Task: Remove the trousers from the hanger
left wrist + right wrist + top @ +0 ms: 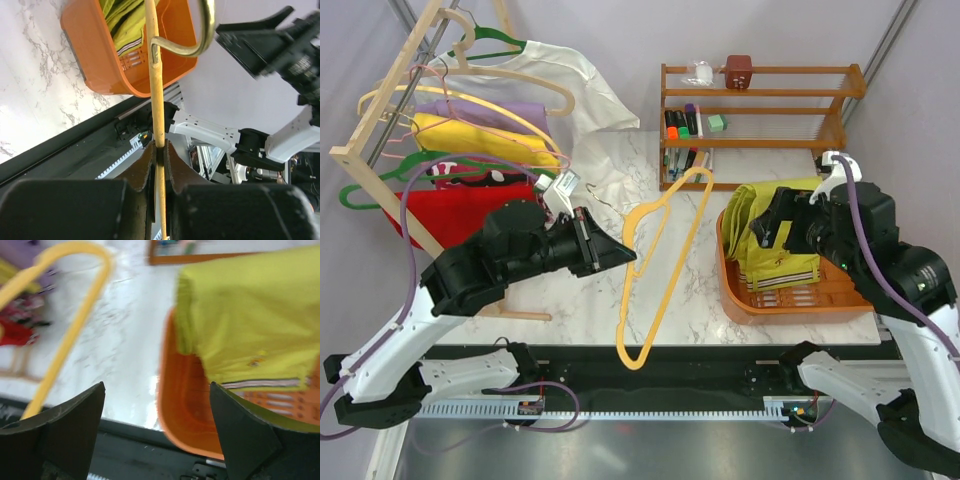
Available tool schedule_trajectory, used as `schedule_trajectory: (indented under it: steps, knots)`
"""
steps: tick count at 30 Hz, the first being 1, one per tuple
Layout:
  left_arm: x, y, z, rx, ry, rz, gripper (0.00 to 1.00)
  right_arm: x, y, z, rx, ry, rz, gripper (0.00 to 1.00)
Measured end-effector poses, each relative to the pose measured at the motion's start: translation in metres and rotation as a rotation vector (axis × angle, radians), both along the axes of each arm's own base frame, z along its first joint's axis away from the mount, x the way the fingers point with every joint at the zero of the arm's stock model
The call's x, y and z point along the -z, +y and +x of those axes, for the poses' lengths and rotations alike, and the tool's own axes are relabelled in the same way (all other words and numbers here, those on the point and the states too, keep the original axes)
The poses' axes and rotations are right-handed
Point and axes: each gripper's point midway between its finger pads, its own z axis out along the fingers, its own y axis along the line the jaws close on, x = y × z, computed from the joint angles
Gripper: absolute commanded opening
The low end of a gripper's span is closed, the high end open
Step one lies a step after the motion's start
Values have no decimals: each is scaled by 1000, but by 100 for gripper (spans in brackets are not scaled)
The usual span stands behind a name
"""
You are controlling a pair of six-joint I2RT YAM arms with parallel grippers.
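Note:
The pale yellow-orange hanger (623, 310) hangs bare over the marble table, between the two arms. My left gripper (620, 254) is shut on one thin limb of the hanger (154, 75), which runs straight up between the jaws of the left gripper (159, 146). The lime-yellow trousers (775, 250) lie folded in the orange basket (790, 305) on the right, clear of the hanger. My right gripper (775, 225) hovers over them, open, with nothing between its fingers. In the right wrist view the trousers (250, 315) drape over the basket wall (185, 405) beyond the right gripper (157, 385).
A wooden clothes rack (390, 90) at the back left holds green hangers, a red garment (450, 215), a golden-yellow one and a white shirt (570, 80). A wooden shelf (760, 110) with markers stands at the back, right behind the basket.

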Motion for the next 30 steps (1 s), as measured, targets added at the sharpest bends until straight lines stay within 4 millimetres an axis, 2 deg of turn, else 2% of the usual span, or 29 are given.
schedule_trajectory:
  steps: [4,8,11,15,17,22,25,28,30]
  knots:
    - [-2,0,9,-38,-11,12,2,-37,53,-23,-335,-49,141,89]
    - [-12,-1,19,-80,-34,9,2,-59,102,-50,-645,-68,308,89]
    - [-19,-2,27,-112,-49,7,2,-70,125,-65,-798,-59,426,88]
    - [-18,0,36,-153,-57,20,2,-77,146,-79,-907,-27,509,84]
    - [-17,1,40,-176,-61,28,2,-77,159,-90,-961,1,529,81]
    - [-15,3,47,-214,-69,42,2,-58,217,-137,-1120,111,478,78]
    - [-12,3,51,-232,-70,53,2,-41,240,-143,-1109,147,415,69]
    - [-12,6,54,-252,-74,55,2,-30,252,-142,-1059,143,371,65]
    - [-13,6,55,-261,-74,54,2,-25,260,-153,-1062,135,342,58]
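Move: The right hand is open and empty; the near end of the bare hanger lies about 26 cm to its left and 24 cm back, roughly level with it. The hanger's far end is some 13 cm left and 9 cm ahead, while the trousers lie about 15 cm below the hand, 4 cm ahead and 7 cm right, over the basket. From the left hand, which already grips the hanger, the near end is about 20 cm back and 1 cm right, about level. The right hand sweeps away from the trousers, some 26 cm to the left and 15 cm back towards the hanger's near end, arching up about 7 cm before sinking most of that again, turning roughly 60 degrees counter-clockwise so its fingers point left, and closing partway around or just beside that end. Meanwhile the left hand keeps its pinch on the hanger, carries it about 5 cm forward and turns it some 15 degrees counter-clockwise, bringing the near end up to meet the right fingers. ##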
